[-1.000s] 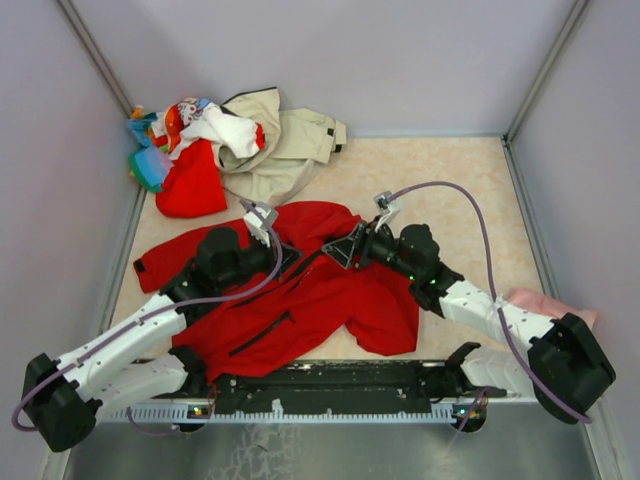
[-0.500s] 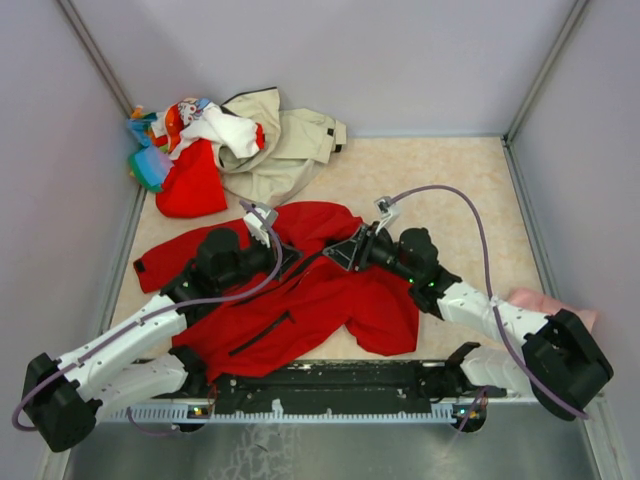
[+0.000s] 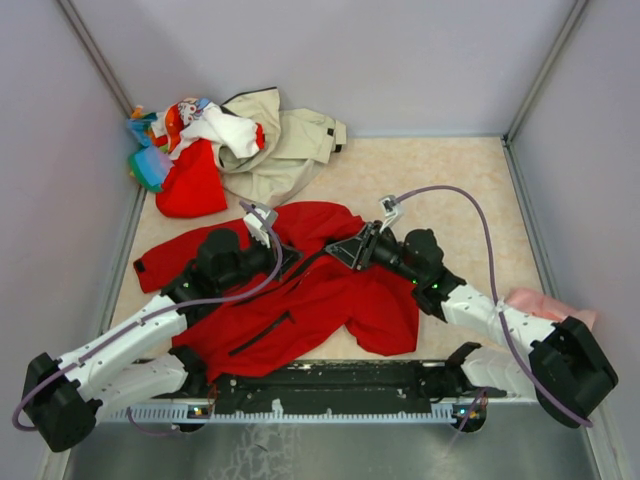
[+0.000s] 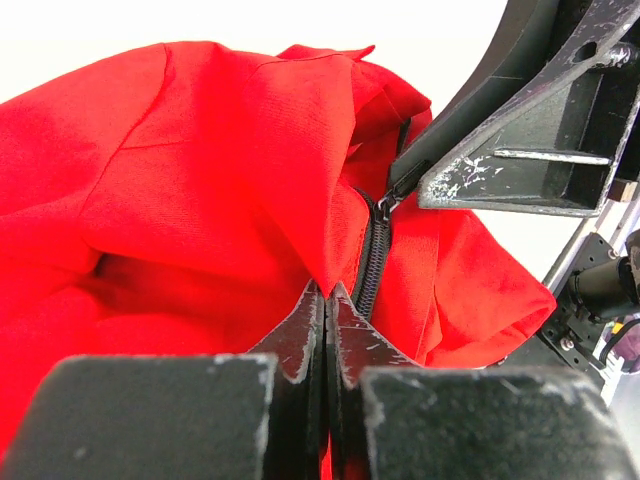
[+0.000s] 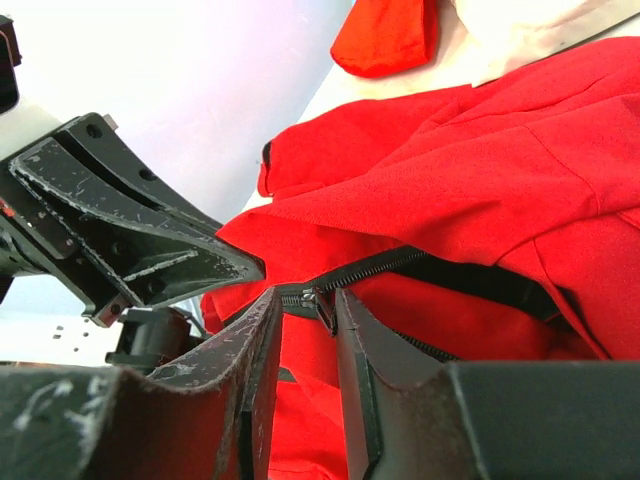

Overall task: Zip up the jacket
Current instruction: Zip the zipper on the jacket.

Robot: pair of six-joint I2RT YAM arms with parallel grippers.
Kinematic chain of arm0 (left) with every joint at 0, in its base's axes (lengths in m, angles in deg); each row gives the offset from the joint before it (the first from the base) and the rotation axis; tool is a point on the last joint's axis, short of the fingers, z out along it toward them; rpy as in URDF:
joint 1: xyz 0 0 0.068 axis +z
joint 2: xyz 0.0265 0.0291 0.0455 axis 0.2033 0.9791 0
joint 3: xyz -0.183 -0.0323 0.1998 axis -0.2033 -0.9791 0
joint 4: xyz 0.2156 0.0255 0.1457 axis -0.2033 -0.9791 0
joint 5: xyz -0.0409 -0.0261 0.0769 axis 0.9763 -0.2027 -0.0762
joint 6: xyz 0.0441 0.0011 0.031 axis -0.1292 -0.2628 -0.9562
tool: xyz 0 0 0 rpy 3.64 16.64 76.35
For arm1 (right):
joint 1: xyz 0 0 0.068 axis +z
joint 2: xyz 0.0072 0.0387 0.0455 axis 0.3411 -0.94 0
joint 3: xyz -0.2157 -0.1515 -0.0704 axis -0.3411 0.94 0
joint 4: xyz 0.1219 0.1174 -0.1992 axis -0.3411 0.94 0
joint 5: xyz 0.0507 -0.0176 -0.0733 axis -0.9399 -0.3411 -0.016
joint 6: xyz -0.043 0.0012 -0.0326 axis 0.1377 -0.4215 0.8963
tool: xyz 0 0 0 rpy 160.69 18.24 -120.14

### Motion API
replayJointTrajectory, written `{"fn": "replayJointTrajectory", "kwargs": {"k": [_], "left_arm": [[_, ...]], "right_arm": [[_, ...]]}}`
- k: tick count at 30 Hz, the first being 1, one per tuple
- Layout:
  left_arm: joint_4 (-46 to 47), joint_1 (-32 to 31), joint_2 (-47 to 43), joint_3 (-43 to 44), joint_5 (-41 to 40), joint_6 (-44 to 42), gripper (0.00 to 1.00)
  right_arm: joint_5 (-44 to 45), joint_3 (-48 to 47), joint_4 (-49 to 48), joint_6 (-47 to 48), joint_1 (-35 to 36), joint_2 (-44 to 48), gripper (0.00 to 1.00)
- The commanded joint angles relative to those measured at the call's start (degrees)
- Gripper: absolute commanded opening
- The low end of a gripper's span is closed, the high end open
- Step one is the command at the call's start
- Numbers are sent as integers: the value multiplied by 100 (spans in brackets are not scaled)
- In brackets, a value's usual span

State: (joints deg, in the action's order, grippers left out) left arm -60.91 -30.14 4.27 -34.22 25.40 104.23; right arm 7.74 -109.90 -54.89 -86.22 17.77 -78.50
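Note:
The red jacket (image 3: 320,300) lies crumpled across the near middle of the table, its black front zipper (image 4: 372,262) partly open. My left gripper (image 4: 328,289) is shut on a fold of the jacket's red fabric just beside the zipper's teeth. My right gripper (image 5: 305,296) faces it from the right, in the top view (image 3: 347,250) over the jacket's upper front. Its jaws stand a narrow gap apart around the zipper pull (image 5: 326,306). The pull rests against the right finger (image 5: 352,330), with a gap showing to the other finger.
A heap of mixed clothes (image 3: 195,125) with a beige jacket (image 3: 290,145) and a small red garment (image 3: 190,188) fills the back left corner. A pink cloth (image 3: 545,305) lies by my right arm. Grey walls close the table on three sides.
My right gripper's jaws have narrowed around the zipper pull, and its arm has shifted slightly. The left gripper and the jacket have stayed put.

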Motion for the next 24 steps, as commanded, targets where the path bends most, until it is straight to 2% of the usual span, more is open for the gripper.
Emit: {"fn": "replayJointTrajectory", "kwargs": {"k": [1, 12, 16, 19, 24], "left_arm": [[352, -6, -89, -15, 32, 67, 0], [357, -6, -95, -17, 89, 96, 0], [346, -6, -95, -3, 104, 95, 0], [285, -6, -98, 38, 123, 86, 0], [50, -6, -124, 155, 260, 77, 0]], "right_arm": [[-55, -25, -360, -46, 21, 185, 27], [-5, 18, -491, -68, 30, 48, 24], [3, 4, -571, -81, 25, -45, 15], [54, -35, -528, -25, 30, -99, 0], [701, -117, 115, 529, 26, 64, 0]]}}
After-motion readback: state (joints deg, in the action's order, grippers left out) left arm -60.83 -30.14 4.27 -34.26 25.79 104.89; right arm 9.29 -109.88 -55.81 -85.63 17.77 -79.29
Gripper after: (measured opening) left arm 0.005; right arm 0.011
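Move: The jacket's zipper pull sits right at the right fingertips, in the gap between them and about 1 cm to the hand's left. From the left hand, the pull lies about 3 cm ahead, 8 cm to the right and roughly level. The jacket cloth pinched by the left fingers is some 3 cm back and 8 cm left of the right hand; the black pocket zipper is about 19 cm back, 17 cm left and 12 cm below it. The zipper pull, already between the right hand's partly open fingers, is pinched as they close from about a third open to fully shut. While closing, the right hand creeps up by less than 1 cm, then dips about 1 cm and eases some 0.5 cm forward around the pull. The left hand stays put, keeping its grip on the jacket cloth near the zipper to brace it. ##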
